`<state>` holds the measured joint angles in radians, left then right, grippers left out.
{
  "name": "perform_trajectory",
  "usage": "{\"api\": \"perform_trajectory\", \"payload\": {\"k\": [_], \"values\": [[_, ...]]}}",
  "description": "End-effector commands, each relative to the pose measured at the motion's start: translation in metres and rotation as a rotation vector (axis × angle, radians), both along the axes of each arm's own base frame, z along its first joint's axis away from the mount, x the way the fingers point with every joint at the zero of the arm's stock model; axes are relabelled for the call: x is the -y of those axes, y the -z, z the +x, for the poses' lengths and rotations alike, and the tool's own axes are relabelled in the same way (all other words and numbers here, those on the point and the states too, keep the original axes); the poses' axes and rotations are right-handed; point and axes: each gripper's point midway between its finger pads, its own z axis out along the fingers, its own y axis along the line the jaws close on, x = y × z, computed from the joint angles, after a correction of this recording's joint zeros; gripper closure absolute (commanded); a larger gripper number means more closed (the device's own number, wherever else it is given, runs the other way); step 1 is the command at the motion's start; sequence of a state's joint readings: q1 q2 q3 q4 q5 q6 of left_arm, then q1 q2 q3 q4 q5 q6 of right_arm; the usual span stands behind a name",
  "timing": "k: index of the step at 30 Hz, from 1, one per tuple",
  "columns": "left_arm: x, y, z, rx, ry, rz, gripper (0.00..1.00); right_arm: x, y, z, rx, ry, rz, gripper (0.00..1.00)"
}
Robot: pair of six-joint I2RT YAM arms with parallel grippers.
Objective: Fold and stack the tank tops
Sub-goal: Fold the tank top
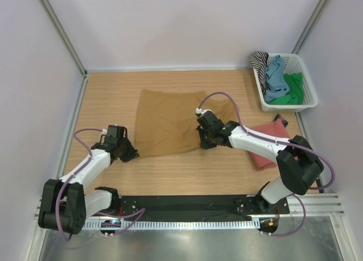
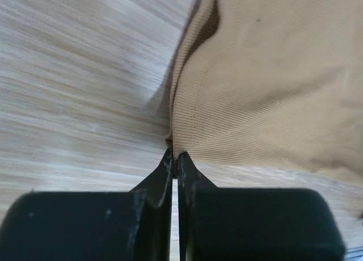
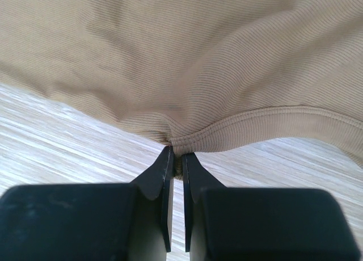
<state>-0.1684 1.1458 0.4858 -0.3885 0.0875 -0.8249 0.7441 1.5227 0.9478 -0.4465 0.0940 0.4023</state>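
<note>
An ochre-brown tank top lies spread flat in the middle of the table. At its near-left corner, my left gripper is shut on the cloth. The left wrist view shows the gripper's tips pinching the corner of the brown fabric. My right gripper is at the near-right edge of the same top. In the right wrist view that gripper is shut on the ribbed hem of the brown cloth. A rust-red tank top lies folded to the right, partly under my right arm.
A white basket stands at the back right holding striped, blue and green garments. Grey walls close in the table on three sides. Bare wood shows to the left and in front of the brown top.
</note>
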Motion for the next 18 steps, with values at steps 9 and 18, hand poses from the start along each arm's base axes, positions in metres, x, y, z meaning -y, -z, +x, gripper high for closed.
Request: {"api": "perform_trajectory", "payload": {"k": [9,18], "values": [[0.019,-0.054,0.043,0.067,0.019,-0.076,1.0,0.005,-0.044,0.048,0.097,0.031,0.004,0.99],[0.016,-0.063,0.088,0.092,-0.062,-0.117,1.0,0.01,-0.04,0.084,0.056,0.09,0.002,0.98]]}}
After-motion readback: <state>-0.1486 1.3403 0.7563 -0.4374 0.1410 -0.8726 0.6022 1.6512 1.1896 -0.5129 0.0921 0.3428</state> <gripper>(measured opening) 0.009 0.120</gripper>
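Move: At both hands, pinched in the shut fingers, is the near edge of the tan tank top; its far edge lies straight ahead, about 28 cm from the left hand and 26 cm from the right, some 2 to 4 cm lower. The folded red tank top is level with the right hand, roughly 29 cm to its right; the basket stands about 30 cm ahead and 41 cm right of that hand. Lifting the near edge and carrying it forward over the cloth towards the far edge, both hands keep their pinch. The left leads, rising nearly 5 cm as it travels some 6 cm forward; the right starts slightly later, going about 7 cm forward and 3 to 4 cm up, turning a little clockwise. Both begin to sink slightly at the end. ##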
